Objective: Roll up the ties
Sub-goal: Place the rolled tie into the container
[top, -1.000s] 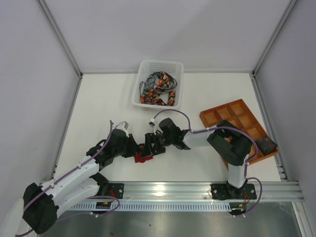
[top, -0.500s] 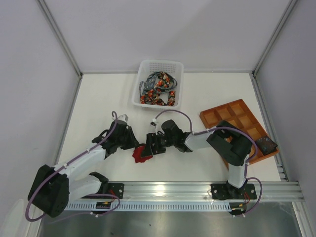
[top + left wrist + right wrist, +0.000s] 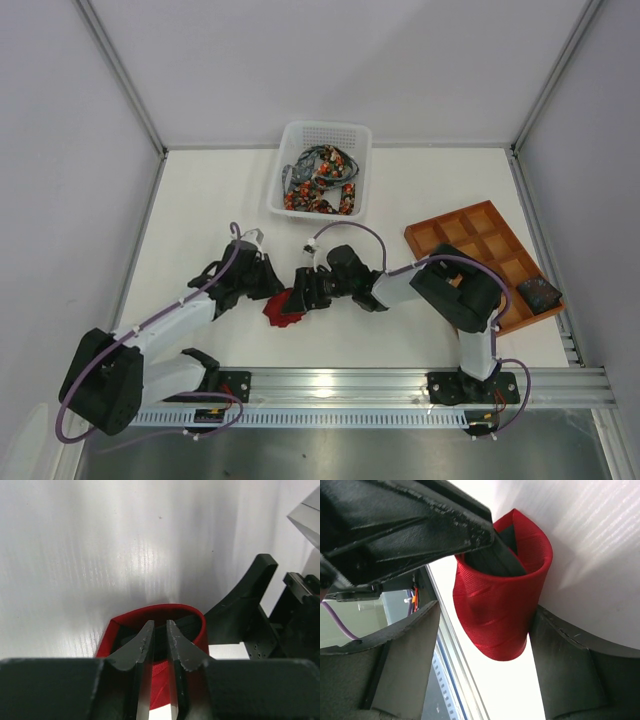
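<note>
A plain deep red tie [image 3: 281,308] is wound into a roll and stands on the white table between the two arms. My left gripper [image 3: 268,289] reaches it from the left. In the left wrist view its fingers [image 3: 146,641] poke inside the red loop [image 3: 161,609], with only a narrow see-through slit between them. My right gripper [image 3: 304,292] straddles the roll [image 3: 501,611] with its jaws wide. One finger [image 3: 555,645] touches the roll's side and the other stands apart. Several dark floral ties [image 3: 320,182] lie in the basket.
The white perforated basket [image 3: 325,127] stands at the back centre. An orange-brown gridded tray [image 3: 472,236] lies to the right, with a dark patterned roll [image 3: 540,293] in its near corner cell. The metal rail [image 3: 400,382] runs along the near table edge.
The left arm has swung and now reaches the roll from slightly further back. The roll has shifted slightly left, and the left fingers have drawn closer together.
</note>
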You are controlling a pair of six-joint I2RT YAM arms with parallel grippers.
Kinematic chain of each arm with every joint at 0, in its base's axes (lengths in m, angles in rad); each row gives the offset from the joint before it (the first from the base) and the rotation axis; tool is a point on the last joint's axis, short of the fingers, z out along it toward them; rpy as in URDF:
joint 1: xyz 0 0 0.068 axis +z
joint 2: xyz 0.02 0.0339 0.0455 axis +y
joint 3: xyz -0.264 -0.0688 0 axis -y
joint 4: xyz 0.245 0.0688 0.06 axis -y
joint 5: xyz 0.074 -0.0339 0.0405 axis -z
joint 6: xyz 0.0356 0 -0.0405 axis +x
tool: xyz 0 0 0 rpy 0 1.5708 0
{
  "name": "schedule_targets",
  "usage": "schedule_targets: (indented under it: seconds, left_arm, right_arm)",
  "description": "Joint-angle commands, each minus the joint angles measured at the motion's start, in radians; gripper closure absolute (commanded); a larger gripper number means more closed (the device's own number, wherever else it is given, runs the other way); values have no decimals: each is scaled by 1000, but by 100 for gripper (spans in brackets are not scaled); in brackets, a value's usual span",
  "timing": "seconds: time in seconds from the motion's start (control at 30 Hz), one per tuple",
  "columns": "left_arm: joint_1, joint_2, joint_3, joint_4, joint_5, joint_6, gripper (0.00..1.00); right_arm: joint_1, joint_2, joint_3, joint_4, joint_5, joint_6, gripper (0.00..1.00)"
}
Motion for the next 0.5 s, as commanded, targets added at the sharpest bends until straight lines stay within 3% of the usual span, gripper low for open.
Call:
schedule_targets:
  seconds: [0.0,0.1,0.17,0.33,0.47]
  left_arm:
    - [9,-43,-16,19,28,19,79]
    - [9,-72,-27,-5,-8,7,78]
    - [9,-89,-28,-25,-42,-1,68]
    - [10,-127,19,-130,-165,-31,53]
    - [10,-169,62,-239,-258,-105,53]
  right_arm:
    - [9,57,-12,-11,66,-1,25]
    - [9,61,-12,-10,72,1,26]
    - [7,63,-14,-15,73,4,27]
    - [6,68,-23,-20,69,7,27]
    - [3,72,-18,-18,64,8,27]
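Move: The rolled tie stands on end right by both hands. From the left gripper its middle lies about 3 cm back, 2 cm to the right and 2 cm lower, with the white basket some 30 cm ahead and 10 cm to the right. From the right gripper the tie lies about 2 cm to the left, level fore and aft and roughly 1 cm lower; the compartment box is some 46 cm to the right and 9 cm ahead. Open the left fingers from nearly closed to about half and draw them out of the top of the roll, rising a little first, then going left about 3 cm, away from the tie, with a counter-clockwise turn of some 10 degrees. Keep the right gripper practically still, its fingers wide open on either side of the tie. ##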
